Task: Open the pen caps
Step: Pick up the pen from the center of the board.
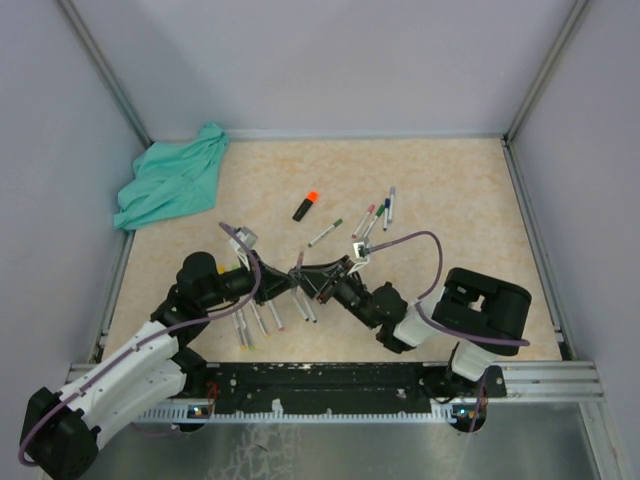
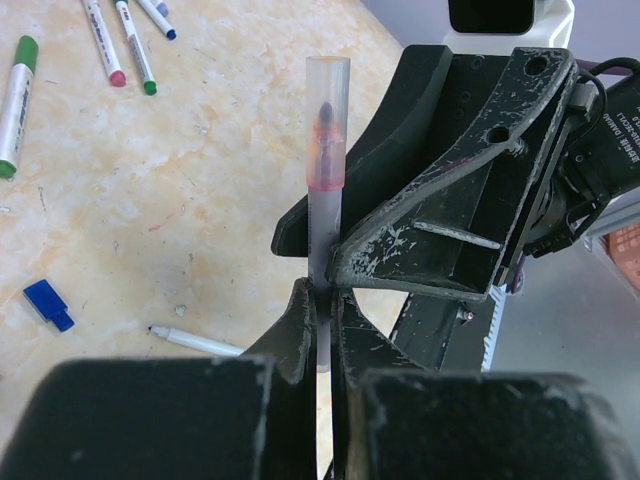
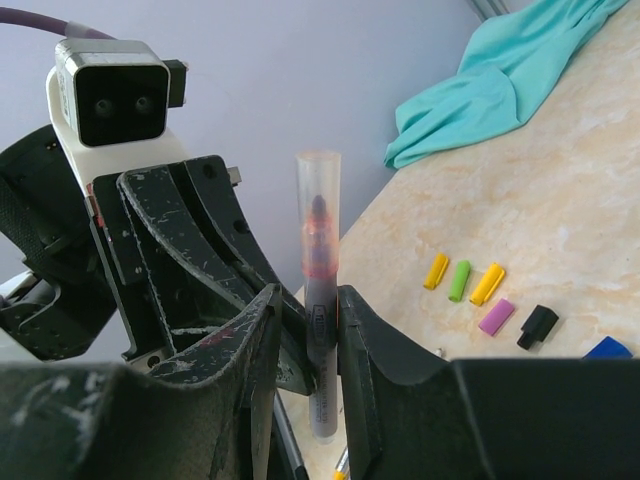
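Both grippers meet over the middle of the table on one grey pen (image 1: pixel 299 265). My left gripper (image 2: pixel 320 296) is shut on its barrel (image 2: pixel 323 240). My right gripper (image 3: pixel 310 300) is part open around the same barrel (image 3: pixel 321 330), just below the clear cap (image 3: pixel 317 205) with a pink band, which sits on the pen's end. The cap also shows in the left wrist view (image 2: pixel 327 110). Loose pen caps lie on the table: yellow (image 3: pixel 436 271), green (image 3: pixel 459 281), yellow (image 3: pixel 487 284), purple (image 3: pixel 495 316), black (image 3: pixel 537 326) and blue (image 2: pixel 48 304).
Capped pens (image 1: pixel 375 215), a green-capped pen (image 1: pixel 325 232) and an orange-capped highlighter (image 1: pixel 306 205) lie beyond the grippers. Several uncapped barrels (image 1: pixel 262 318) lie near the front. A teal cloth (image 1: pixel 170 180) is bunched at the back left corner. Walls enclose the table.
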You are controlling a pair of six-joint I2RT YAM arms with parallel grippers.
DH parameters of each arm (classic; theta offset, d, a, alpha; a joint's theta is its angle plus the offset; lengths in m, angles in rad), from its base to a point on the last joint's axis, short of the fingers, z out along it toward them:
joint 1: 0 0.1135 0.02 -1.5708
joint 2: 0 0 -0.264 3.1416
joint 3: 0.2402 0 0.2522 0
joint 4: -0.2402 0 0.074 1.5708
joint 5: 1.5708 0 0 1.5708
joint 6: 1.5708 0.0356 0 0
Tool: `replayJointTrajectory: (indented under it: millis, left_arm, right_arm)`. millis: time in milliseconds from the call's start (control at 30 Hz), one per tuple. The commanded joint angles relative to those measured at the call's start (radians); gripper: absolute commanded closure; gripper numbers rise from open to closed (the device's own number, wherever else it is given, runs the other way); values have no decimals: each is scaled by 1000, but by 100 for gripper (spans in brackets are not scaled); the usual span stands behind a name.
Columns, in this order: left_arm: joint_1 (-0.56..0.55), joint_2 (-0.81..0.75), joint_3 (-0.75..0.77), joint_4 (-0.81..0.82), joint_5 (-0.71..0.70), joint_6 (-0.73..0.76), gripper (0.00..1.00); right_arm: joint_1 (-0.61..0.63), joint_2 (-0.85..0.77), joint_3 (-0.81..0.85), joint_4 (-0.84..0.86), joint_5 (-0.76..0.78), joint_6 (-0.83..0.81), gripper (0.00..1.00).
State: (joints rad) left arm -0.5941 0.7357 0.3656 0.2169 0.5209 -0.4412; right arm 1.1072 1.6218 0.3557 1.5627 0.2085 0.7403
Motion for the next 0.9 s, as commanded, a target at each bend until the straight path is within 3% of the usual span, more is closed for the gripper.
replayJointTrajectory:
  millis: [0,300,433,467,533,867]
  left_arm:
    - [-7,-17,6,41,28,-1,100]
    - [-7,-22,7,41,22,1,100]
    - [-7,-20,9,40,25,-1,97]
    - [-7,-19,11,39,27,-1,95]
    - [-7,-23,12,34,30,-3,89]
    - [-7,-101,102,-93,77,-5,49]
  right_arm:
    - [-6,10,44,63,-15,12,71]
    - [-5,8,46,48,-11,16,71]
    - [-6,2,34,63,1,14,86]
    - [-6,-1,28,70,8,13,94]
    - [-7,-6,11,89,24,13,100]
    - [-7,-39,-54,163,26,-23,100]
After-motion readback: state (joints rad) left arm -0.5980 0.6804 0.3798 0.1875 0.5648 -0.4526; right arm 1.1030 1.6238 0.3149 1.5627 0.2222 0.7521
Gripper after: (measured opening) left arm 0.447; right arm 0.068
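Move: The capped pen stands roughly upright, pinched low on its barrel by the left hand; its middle is about 4 cm above and 1 cm ahead of that hand. The right hand's part-open fingers already straddle it, its middle some 2 cm above and 1 cm ahead of them. From the right hand, the blue cap lies about 9 cm ahead, 2 cm left and 17 cm down; the black cap 5 cm farther left; the uncapped pens lie almost right below, 1 cm ahead. The right hand stays almost in place while its fingers close from about a third open and pinch the pen's barrel just above the left fingers, then it sinks about 1.5 cm with the pen, keeping its grip. As it closes, the left fingers let go and spread to nearly half open, and the left hand, after a slow creep upward, pulls up and back by some 1.5 cm in all, with hardly any wrist turn. ##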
